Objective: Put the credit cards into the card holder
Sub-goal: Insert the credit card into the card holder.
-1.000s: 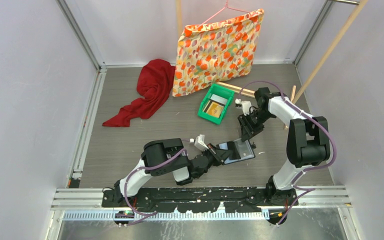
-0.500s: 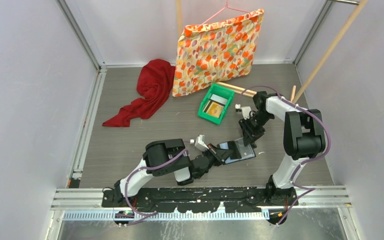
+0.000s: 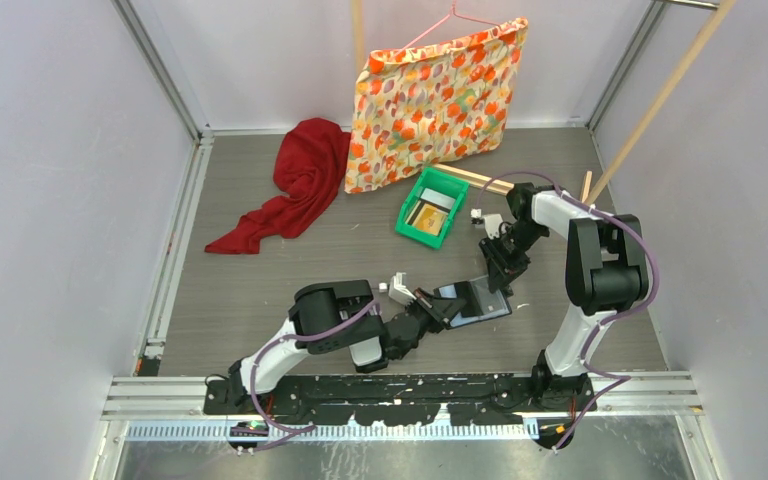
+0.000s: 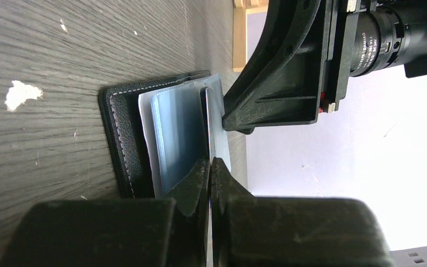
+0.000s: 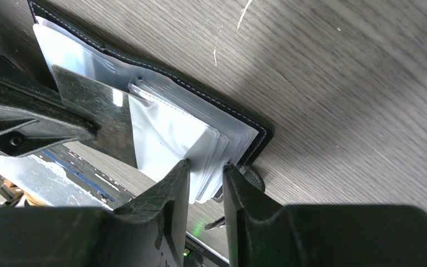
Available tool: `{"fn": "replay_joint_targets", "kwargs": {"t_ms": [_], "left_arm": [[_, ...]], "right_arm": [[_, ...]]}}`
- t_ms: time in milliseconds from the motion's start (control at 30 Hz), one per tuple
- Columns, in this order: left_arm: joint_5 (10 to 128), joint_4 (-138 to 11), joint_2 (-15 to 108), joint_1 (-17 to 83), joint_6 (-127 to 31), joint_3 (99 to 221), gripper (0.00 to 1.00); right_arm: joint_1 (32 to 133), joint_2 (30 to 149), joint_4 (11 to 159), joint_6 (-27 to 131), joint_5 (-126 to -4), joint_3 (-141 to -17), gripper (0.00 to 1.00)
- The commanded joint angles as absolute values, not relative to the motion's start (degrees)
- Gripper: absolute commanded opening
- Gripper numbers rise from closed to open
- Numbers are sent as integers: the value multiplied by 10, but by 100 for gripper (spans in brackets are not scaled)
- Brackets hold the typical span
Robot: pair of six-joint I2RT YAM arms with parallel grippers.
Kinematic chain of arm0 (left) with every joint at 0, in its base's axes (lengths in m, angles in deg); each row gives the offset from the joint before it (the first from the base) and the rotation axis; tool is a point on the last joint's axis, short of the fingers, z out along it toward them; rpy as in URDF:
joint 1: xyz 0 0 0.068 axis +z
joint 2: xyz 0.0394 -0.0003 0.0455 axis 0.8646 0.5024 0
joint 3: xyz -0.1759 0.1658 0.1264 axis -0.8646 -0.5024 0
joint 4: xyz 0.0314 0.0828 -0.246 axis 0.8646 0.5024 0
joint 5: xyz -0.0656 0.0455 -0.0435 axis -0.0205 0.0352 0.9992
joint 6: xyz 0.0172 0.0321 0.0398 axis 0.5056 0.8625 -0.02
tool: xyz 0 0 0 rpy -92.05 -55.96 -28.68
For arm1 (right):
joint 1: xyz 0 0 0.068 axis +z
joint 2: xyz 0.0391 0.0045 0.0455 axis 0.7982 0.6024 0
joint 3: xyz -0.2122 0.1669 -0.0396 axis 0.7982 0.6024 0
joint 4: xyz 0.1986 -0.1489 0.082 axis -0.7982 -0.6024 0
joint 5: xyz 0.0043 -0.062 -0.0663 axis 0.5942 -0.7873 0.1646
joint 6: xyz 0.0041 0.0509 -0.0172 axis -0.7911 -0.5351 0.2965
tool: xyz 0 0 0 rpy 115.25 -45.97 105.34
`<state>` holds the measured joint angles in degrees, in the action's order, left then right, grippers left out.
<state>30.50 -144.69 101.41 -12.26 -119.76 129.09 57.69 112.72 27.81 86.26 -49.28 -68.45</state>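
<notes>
The black card holder (image 3: 482, 303) lies open on the table, its greyish-blue pocket pages (image 4: 178, 133) fanned up. My left gripper (image 3: 441, 305) is shut on a dark shiny credit card (image 5: 95, 114), seen edge-on (image 4: 207, 119) in the left wrist view, with its far end among the pages. My right gripper (image 5: 206, 173) comes from the far side, and its narrowed jaws pinch the loose edges of a stack of pages (image 5: 208, 150). More credit cards, one yellow-gold (image 3: 425, 221), lie in the green tray (image 3: 412, 199).
A red cloth (image 3: 295, 185) lies at the back left. A flowered bag (image 3: 432, 100) hangs on a hanger at the back. Wooden sticks (image 3: 660, 95) lean at the right wall. The holder's snap tab (image 5: 253, 179) sits by my right fingertips.
My right gripper came down a little toward the card holder and its jaws narrowed onto the page stack. The left gripper stayed shut on the card, almost still.
</notes>
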Motion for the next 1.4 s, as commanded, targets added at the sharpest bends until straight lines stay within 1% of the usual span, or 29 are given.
{"fn": "replay_joint_targets", "kwargs": {"t_ms": [0, 333, 400, 467, 600, 767, 900, 1000, 1167, 1367], "left_arm": [[270, -1431, 1035, -128, -1187, 1294, 0], [282, -1430, 1052, -143, -1192, 1336, 0], [283, -1424, 1057, -148, -1196, 1346, 2], [288, -1411, 1059, -151, -1203, 1351, 7], [295, -1382, 1048, -150, -1210, 1347, 21], [297, -1314, 1002, -149, -1205, 1323, 44], [302, -1268, 967, -143, -1197, 1305, 49], [321, -1237, 955, -134, -1196, 1306, 52], [342, -1200, 940, -126, -1193, 1308, 60], [351, -1100, 900, -121, -1184, 1317, 63]], "right_arm": [[579, 1134, 259, 870, -474, -692, 31], [579, 1136, 254, 872, -461, -693, 30], [580, 1136, 254, 872, -460, -693, 30], [579, 1137, 253, 872, -460, -694, 30], [579, 1135, 253, 872, -460, -694, 30], [578, 1131, 255, 871, -462, -694, 30], [579, 1128, 256, 872, -463, -695, 30], [578, 1125, 257, 871, -462, -695, 30], [576, 1122, 257, 872, -461, -694, 31], [577, 1123, 257, 871, -459, -694, 32]]}}
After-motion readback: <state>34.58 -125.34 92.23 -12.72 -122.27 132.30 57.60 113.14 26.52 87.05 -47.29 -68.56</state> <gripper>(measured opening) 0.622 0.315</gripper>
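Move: My left hand already pinches the dark card by its outer end. The card's middle is about 3 cm to my right and 1 cm ahead, its leading end already in the pocket. The middle of that clear pocket lies about 6 cm right and 3 cm ahead, a touch lower. The green bin is some 20 cm ahead and 6 cm left. From my right hand, the pocket is about 3 cm left and level. With my left fingers shut on the card, I push it to the right, about 2.5 cm deeper into the pocket, while my right fingertips keep holding the page stack near the pocket's far end. Then my left fingers open to over half and let go, rising 1 to 1.5 cm and easing back about 1 cm. ##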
